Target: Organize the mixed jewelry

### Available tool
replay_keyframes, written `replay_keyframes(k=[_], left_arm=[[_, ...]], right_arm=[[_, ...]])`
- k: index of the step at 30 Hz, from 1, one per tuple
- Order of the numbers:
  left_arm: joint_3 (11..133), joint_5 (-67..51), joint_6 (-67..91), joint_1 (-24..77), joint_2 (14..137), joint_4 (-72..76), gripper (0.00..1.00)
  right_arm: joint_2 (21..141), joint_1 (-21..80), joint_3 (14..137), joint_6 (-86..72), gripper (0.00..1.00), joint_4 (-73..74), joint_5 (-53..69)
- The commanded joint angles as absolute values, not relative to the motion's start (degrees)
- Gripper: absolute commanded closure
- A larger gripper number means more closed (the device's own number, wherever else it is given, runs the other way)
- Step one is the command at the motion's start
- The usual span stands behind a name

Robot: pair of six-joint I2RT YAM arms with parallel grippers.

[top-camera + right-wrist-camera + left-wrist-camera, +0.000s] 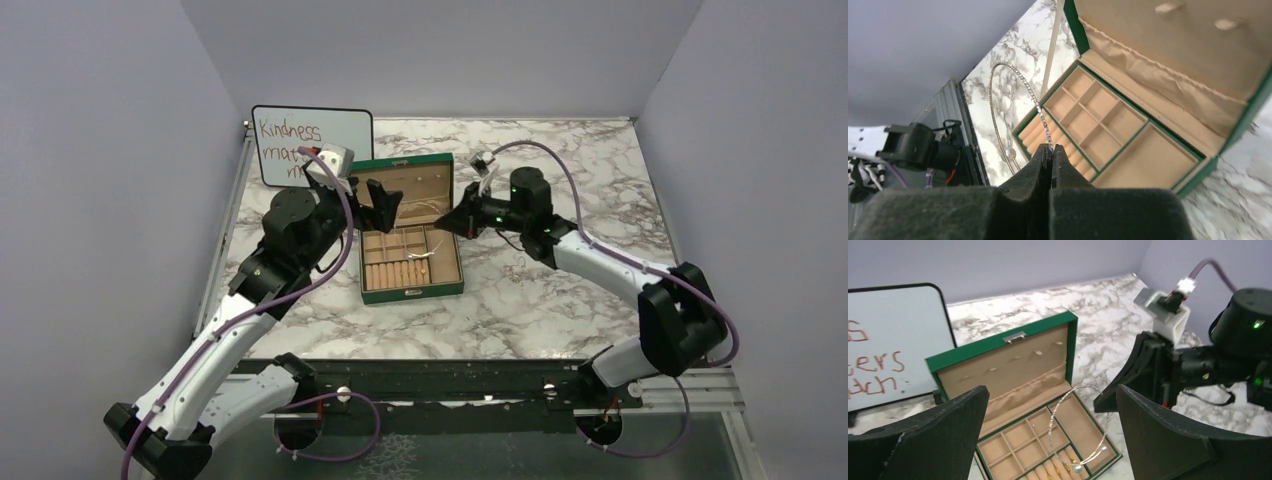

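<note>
A thin silver wire loop (pixel 1066 405) with two small ball ends hangs over the open green box (pixel 998 342), pinched at its top by my right gripper (pixel 1051 150), which is shut on it. In the right wrist view the loop (pixel 1020 75) curves up and left from the fingertips. My left gripper (pixel 1052 390) is open wide high above the box's left half, its fingers (pixel 948 430) well short of the loop. Small gold rings (pixel 1073 462) sit in the ring rolls at the box's front. From above, both grippers (pixel 385 205) (pixel 447 222) meet over the box (pixel 412 290).
A whiteboard (pixel 310 140) with red writing stands behind the box at the left. The box's lid (pixel 1168 45) stands upright at the back. Purple walls close in three sides of the marble table (pixel 560 300).
</note>
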State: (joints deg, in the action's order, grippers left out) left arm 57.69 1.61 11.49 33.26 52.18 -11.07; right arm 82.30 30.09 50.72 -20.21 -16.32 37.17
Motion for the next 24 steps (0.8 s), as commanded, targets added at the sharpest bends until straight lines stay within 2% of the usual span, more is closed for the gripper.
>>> replay_keyframes(k=[1, 13, 24], left_arm=[[55.11, 12.29, 13.18, 33.13, 47.54, -6.08, 0.01], [54.84, 16.7, 14.29, 33.13, 46.22, -9.57, 0.01], [54.2, 16.09, 14.24, 33.13, 46.64, -9.34, 0.01]], right_arm=[[89.45, 34.73, 57.69, -24.21, 0.99, -22.79, 27.24], [105.91, 39.44, 78.31, -20.5, 0.99, -16.88, 17.26], [109.08, 40.29, 81.56, -16.25, 0.99, -12.54, 13.98]])
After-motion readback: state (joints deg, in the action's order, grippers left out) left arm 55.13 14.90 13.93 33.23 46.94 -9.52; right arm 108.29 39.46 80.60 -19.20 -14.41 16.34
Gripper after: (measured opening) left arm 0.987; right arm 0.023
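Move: The right hand's shut fingers already hold the looped bracelet; the jewelry box's open lid has its middle some 10 cm ahead, 9 cm to the left and 5 cm lower. The tray's middle is about 7 cm back, 7 cm left and 13 cm down. The whiteboard stands roughly 20 cm ahead and 30 cm left. From the left hand, the lid is about 8 cm ahead, 1 cm right and 15 cm below. Keeping its pinch, the right hand carries the bracelet about 10 cm left and forward to the lid as the left withdraws leftward. ##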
